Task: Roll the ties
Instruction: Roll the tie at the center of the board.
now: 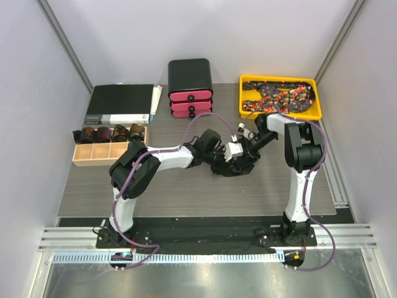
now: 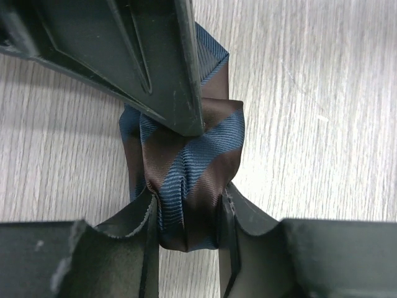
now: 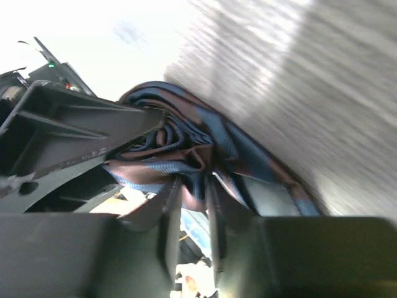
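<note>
A half-rolled tie (image 2: 189, 161) with navy and brown stripes is bunched into a small coil just above the wooden table. My left gripper (image 2: 189, 217) is shut on the coil's near end, which puckers between the two fingers. My right gripper (image 3: 192, 198) meets it from the other side, and its narrow jaws pinch a fold of the same tie (image 3: 186, 149). One right finger (image 2: 180, 93) presses on the coil's top in the left wrist view. In the top view both grippers, left (image 1: 223, 162) and right (image 1: 240, 155), meet at the table's middle.
A yellow tray (image 1: 280, 116) at the back right holds speckled ties (image 1: 279, 94). At the left, a wooden box (image 1: 108, 160) holds several rolled ties (image 1: 108, 133). A black folder (image 1: 121, 102) and a black-and-pink drawer unit (image 1: 190, 87) stand at the back.
</note>
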You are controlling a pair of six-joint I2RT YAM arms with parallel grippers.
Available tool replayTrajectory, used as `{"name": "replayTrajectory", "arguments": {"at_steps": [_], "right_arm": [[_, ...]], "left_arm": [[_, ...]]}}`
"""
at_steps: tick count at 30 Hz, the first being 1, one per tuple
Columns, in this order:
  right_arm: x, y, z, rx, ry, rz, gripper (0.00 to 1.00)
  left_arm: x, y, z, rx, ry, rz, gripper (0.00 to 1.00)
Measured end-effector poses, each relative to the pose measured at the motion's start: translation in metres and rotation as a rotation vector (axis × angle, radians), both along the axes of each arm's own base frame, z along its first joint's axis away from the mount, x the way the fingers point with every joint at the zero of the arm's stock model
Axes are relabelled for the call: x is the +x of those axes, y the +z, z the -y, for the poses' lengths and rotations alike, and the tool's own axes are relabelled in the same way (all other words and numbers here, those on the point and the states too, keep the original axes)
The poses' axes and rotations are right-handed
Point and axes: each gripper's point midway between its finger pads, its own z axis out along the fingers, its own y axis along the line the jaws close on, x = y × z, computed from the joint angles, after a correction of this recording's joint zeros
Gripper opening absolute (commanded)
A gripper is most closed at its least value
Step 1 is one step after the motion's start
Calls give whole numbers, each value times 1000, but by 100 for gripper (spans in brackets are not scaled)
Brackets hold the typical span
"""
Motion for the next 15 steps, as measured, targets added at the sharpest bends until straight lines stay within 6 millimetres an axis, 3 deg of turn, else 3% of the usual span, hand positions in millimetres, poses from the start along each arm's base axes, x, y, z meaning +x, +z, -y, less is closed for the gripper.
{"name": "replayTrajectory", "arguments": {"at_steps": [3,7,15], "right_arm": [[2,-1,6,-29,9,11,43],[7,0,11,-34,3,27,45],[18,24,0,51,-29,94,45]], "left_arm": [[1,-1,-1,46,18,15,17],[5,-2,-7,103,46,28,17],[9,-2,-12,193,75,11,22]]}}
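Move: The left fingers already pinch the tie's roll, whose middle sits about 2 cm to their right. From the right fingers, also on the tie, that roll is about 2 cm left, 1 cm back and 1 cm below. The tie's short tail lies some 3 cm back, 1 cm right and 2 cm below; the yellow tray stands roughly 26 cm ahead and 13 cm right. Right fingers release the tie, going about 2 cm up and forward; left keeps pinching, tipping down 10 degrees. ##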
